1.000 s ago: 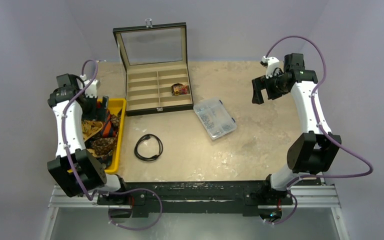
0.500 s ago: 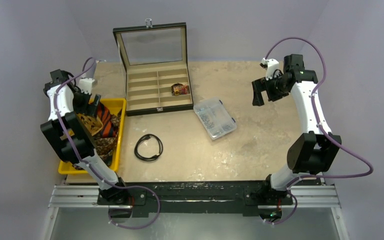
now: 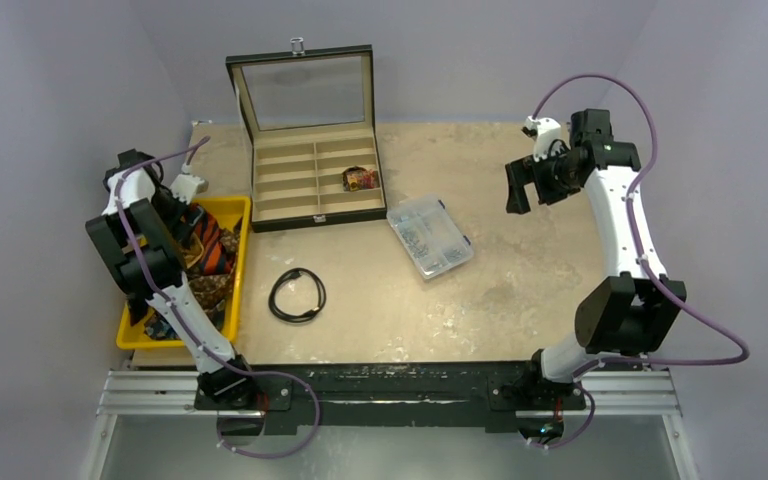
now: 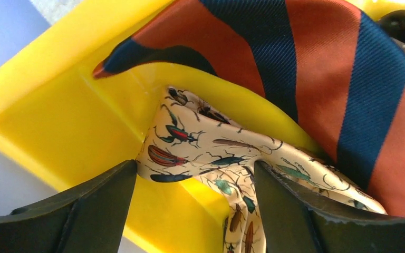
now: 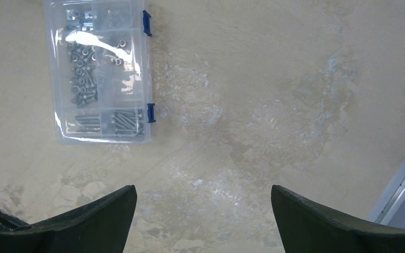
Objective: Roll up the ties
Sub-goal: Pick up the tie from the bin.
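Several ties lie heaped in a yellow bin at the table's left. In the left wrist view an orange tie with dark blue stripes drapes over the bin. Under it a cream tie printed with beetles bunches in the bin's corner. My left gripper is down at the bin's far end, open, its jaws either side of a fold of the cream tie. One rolled tie sits in a compartment of the case. My right gripper hangs open over bare table, holding nothing.
An open case with dividers and a raised glass lid stands at the back. A clear plastic box of screws lies mid-table, also seen in the right wrist view. A black cable loop lies near the bin.
My left arm folded back and its gripper reached down into the bin's far end, jaws narrowing a little around the cream tie. The right arm barely moved.
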Controlling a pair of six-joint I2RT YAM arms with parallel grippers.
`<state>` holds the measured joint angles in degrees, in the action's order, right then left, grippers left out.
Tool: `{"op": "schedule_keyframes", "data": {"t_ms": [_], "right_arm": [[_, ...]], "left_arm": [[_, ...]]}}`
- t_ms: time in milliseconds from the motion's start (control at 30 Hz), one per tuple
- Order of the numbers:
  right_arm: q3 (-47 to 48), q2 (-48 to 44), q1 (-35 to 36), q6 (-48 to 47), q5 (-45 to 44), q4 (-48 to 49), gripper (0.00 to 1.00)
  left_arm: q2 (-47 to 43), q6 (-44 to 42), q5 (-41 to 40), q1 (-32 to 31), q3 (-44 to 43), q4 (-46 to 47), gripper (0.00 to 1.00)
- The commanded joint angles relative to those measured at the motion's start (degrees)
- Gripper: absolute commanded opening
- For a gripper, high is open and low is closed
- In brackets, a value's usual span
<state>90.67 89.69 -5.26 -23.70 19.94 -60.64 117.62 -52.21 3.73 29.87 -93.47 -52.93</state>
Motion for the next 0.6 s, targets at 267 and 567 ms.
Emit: {"op": "schedule_keyframes", "data": {"t_ms": [267,567], "right_arm": [[-1.41,-5.34,0.17,-1.03,-0.99,-0.61,0.98],[-0.60,-5.59,0.18,-1.08,-0.06,-0.08,0.98]], "left_arm": [[-8.32,-4.48,5.98,0.08,-1.52,-3.59,0.00],[-24.79,2.43,11.03,0.06,-7.31,-8.78,0.00]]}}
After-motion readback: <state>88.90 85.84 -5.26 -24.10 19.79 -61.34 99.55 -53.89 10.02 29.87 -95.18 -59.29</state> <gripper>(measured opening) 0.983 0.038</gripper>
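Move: The beige insect-print tie lies folded almost straight under the left hand, between its open fingers, its fold about 2 cm below. The orange-and-navy striped tie lies some 10 cm to that hand's right, about 2 cm nearer the base and 3 cm lower; the dark floral tie is about 15 cm right, 4 cm back and 3 cm down. From the idle right hand the insect tie is some 76 cm left, 2 cm back and 18 cm below. Down first, barely 2 cm deeper into the bin, the left hand closes its fingers from wide to shut, pinching the fold of the insect-print tie. It then turns and climbs with growing speed, rising about 14 cm out of the bin while edging a few centimetres right, the fingertips swinging forward some 15 degrees and keeping their grip. ##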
